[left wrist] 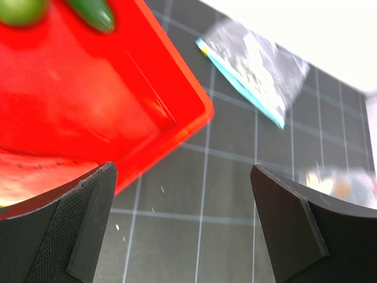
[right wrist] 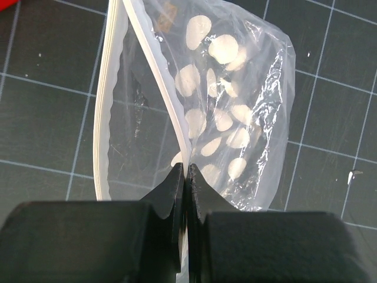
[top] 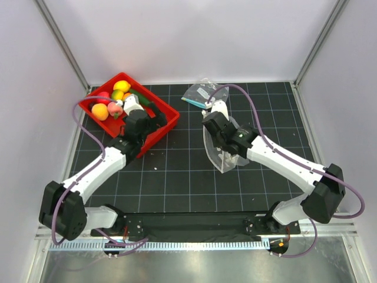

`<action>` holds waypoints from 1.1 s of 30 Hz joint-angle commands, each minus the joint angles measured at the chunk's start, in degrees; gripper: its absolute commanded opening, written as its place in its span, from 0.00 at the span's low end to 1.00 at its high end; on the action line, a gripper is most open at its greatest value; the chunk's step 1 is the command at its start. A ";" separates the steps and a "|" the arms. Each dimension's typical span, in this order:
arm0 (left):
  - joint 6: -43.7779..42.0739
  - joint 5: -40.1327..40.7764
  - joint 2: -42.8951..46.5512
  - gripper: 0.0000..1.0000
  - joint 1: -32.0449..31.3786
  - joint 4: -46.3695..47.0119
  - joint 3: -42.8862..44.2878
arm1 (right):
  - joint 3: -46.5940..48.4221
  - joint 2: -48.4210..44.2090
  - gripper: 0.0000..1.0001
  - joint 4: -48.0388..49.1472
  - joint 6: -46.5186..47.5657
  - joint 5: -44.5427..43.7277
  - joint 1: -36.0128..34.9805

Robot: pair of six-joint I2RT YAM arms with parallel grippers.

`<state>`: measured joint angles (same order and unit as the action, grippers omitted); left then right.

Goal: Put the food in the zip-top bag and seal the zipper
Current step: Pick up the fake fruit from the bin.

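The food (top: pixel 99 111), glossy toy fruits in yellow, orange, pink and green, lies in a red bin (top: pixel 168 121) at the back left. My left gripper (top: pixel 134 111) hovers over the bin's right part, open and empty; in its wrist view the left gripper (left wrist: pixel 182 171) spans the bin's corner and the mat, with green pieces (left wrist: pixel 94 13) at the top. The zip-top bag (top: pixel 219 159), clear with white dots (right wrist: pixel 224 50), stands mid-table with its mouth spread. My right gripper (right wrist: pixel 186 168) is shut on one lip of the zipper (right wrist: pixel 159 76); the other lip (right wrist: pixel 106 106) bows away to the left.
A smaller clear pouch with a teal strip (top: pixel 199 95) lies behind the dotted bag, also visible as the small pouch (left wrist: pixel 253 65) in the left wrist view. The black gridded mat (top: pixel 177 183) covers the table. White walls and metal posts enclose the back and sides.
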<state>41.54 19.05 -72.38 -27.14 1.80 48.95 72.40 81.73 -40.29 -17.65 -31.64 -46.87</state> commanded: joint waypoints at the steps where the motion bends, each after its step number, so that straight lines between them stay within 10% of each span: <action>1: 2.15 9.00 -1.35 1.00 2.60 -5.32 5.79 | -0.68 -2.37 0.03 2.33 0.86 0.88 -0.15; 16: 2.23 -7.69 -23.39 1.00 23.08 -13.67 26.09 | -2.44 -4.56 0.03 3.38 -0.89 6.32 -0.15; 33: 0.91 -17.38 -44.15 1.00 29.07 -10.24 38.76 | -5.25 -8.25 0.03 5.57 -0.02 6.85 -0.06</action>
<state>43.03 2.09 -115.22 -0.03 -10.85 84.49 67.68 76.29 -37.67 -17.91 -25.19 -46.87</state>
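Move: For the left hand, empty and wide open over the right side of the bin, the mango lies about 21 cm ahead, 15 cm to the left and 17 cm below. The cucumber is some 5 cm to the right of the mango and slightly farther out; the pink fruit is about 5 cm to the left of it and a little nearer. From the right hand, the mango is roughly 28 cm ahead, 35 cm left and 16 cm below. Fingers wide open, the left hand swings forward-left over the bin, then sinks about 13 cm towards the mango. ##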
